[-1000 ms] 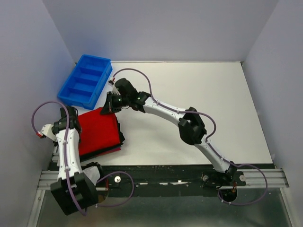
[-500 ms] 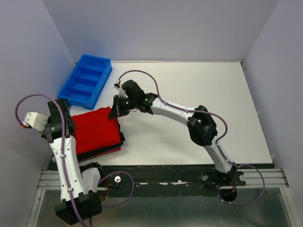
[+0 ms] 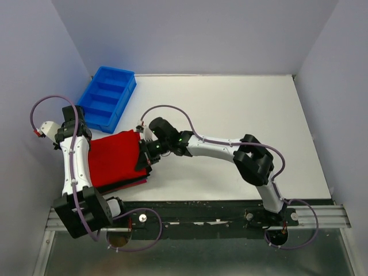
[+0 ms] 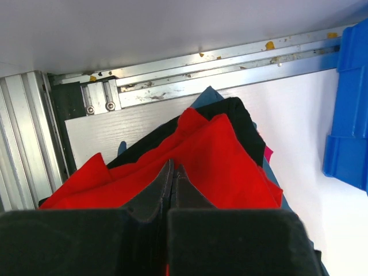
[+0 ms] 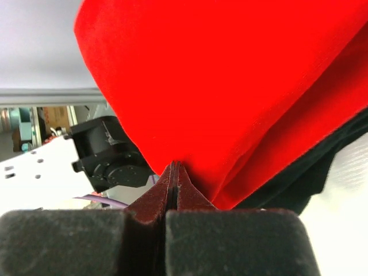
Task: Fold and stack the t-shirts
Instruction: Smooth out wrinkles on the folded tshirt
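Observation:
A bright red t-shirt [image 3: 112, 158] lies folded on top of a stack at the table's near left. Black [image 4: 241, 123] and dark-red [image 3: 129, 185] t-shirts show at the edges beneath it. My right gripper [image 3: 142, 161] is shut, its tips [image 5: 174, 165] touching the red shirt's [image 5: 230, 75] right folded edge with no cloth between them. The black shirt [image 5: 299, 172] shows under that edge. My left gripper [image 3: 79, 135] is shut at the stack's far-left side. Its tips [image 4: 174, 168] hover over the red cloth [image 4: 218, 161] and hold nothing.
A blue plastic compartment bin [image 3: 106, 98] stands just beyond the stack at the far left and shows at the right in the left wrist view [image 4: 348, 115]. The aluminium rail [image 4: 201, 75] runs along the near table edge. White walls enclose the table.
My right gripper slid from the red shirt's far right corner along its right edge toward the near side. My left arm swung over to the stack's far-left side.

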Tool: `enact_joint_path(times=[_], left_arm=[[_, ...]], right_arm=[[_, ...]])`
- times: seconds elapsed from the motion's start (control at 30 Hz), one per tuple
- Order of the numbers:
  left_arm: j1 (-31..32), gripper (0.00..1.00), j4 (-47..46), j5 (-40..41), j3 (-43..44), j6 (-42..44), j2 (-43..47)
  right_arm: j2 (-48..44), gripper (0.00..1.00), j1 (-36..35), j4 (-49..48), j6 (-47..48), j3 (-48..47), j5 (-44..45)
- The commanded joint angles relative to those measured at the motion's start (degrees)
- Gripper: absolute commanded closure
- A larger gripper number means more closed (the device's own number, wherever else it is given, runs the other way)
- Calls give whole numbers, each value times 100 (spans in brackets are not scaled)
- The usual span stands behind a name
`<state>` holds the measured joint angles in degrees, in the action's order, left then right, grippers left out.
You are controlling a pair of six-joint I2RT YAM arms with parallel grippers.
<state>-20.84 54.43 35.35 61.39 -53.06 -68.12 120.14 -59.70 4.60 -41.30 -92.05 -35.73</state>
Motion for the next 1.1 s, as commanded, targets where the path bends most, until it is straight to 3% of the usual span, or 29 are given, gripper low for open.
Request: enact_joint_path(times=[0.0, 0.17, 0.4, 0.53, 0.7, 0.77, 0.8, 0.9, 1.0, 1.07], left_arm=[[-104, 100, -205, 200, 146, -82, -403], [-157, 100, -73, 463, 128, -363, -781], [-175, 100, -56, 377, 830, 373, -879], [9, 100, -590, -780, 1007, 1366, -318], [702, 97, -1512, -2556, 481, 1579, 702], [1246, 81, -2117, -3416, 113, 1867, 965], [1536, 73, -2417, -3752, -142, 1895, 1080], [2458, 47, -3024, -3711, -880, 1720, 1406], [3180, 27, -3692, -3676, -1496, 1606, 1529], [3804, 19, -4045, -3580, -1682, 1632, 1398]], right_arm=[[291, 99, -77, 242, 113, 82, 47], [20, 99, -68, 551, 394, 449, 390], [-1587, 99, 72, 603, 886, 1952, 1515], [-2738, 99, 309, 691, 1036, 2883, 2191], [-4267, 95, 818, 805, 1168, 3860, 2930], [-4830, 79, 1091, 902, 1203, 4150, 3219], [-5146, 63, 1205, 972, 1194, 4308, 3386], [-5921, 3, 1557, 1165, 1151, 4695, 4133], [-6361, 0, 1760, 1315, 1369, 4942, 4599], [-6450, 0, 1795, 1569, 1353, 4942, 4977]])
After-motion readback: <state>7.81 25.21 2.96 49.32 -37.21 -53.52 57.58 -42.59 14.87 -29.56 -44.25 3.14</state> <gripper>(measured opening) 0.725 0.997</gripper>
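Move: The red folded t-shirt's middle lies about 14 cm right of the left hand, 4 cm back and a little below. From the right hand, which is by its near right corner, the middle is some 11 cm to the left, about 1 cm forward and a little lower. The black t-shirt lies just beneath the red one. The blue bin stands about 12 cm left of the right hand and 24 cm ahead. Still shut, the left fingers sink about 3 cm by the red shirt's left side, then rise and sweep some 24 cm right and 8 forward across the stack, dipping late, turning roughly 60 degrees clockwise and opening. The right hand goes down about 5 cm off the near right corner, then swings away right over the bare table, 30 cm in all, rising again, turning clockwise and opening wide. ##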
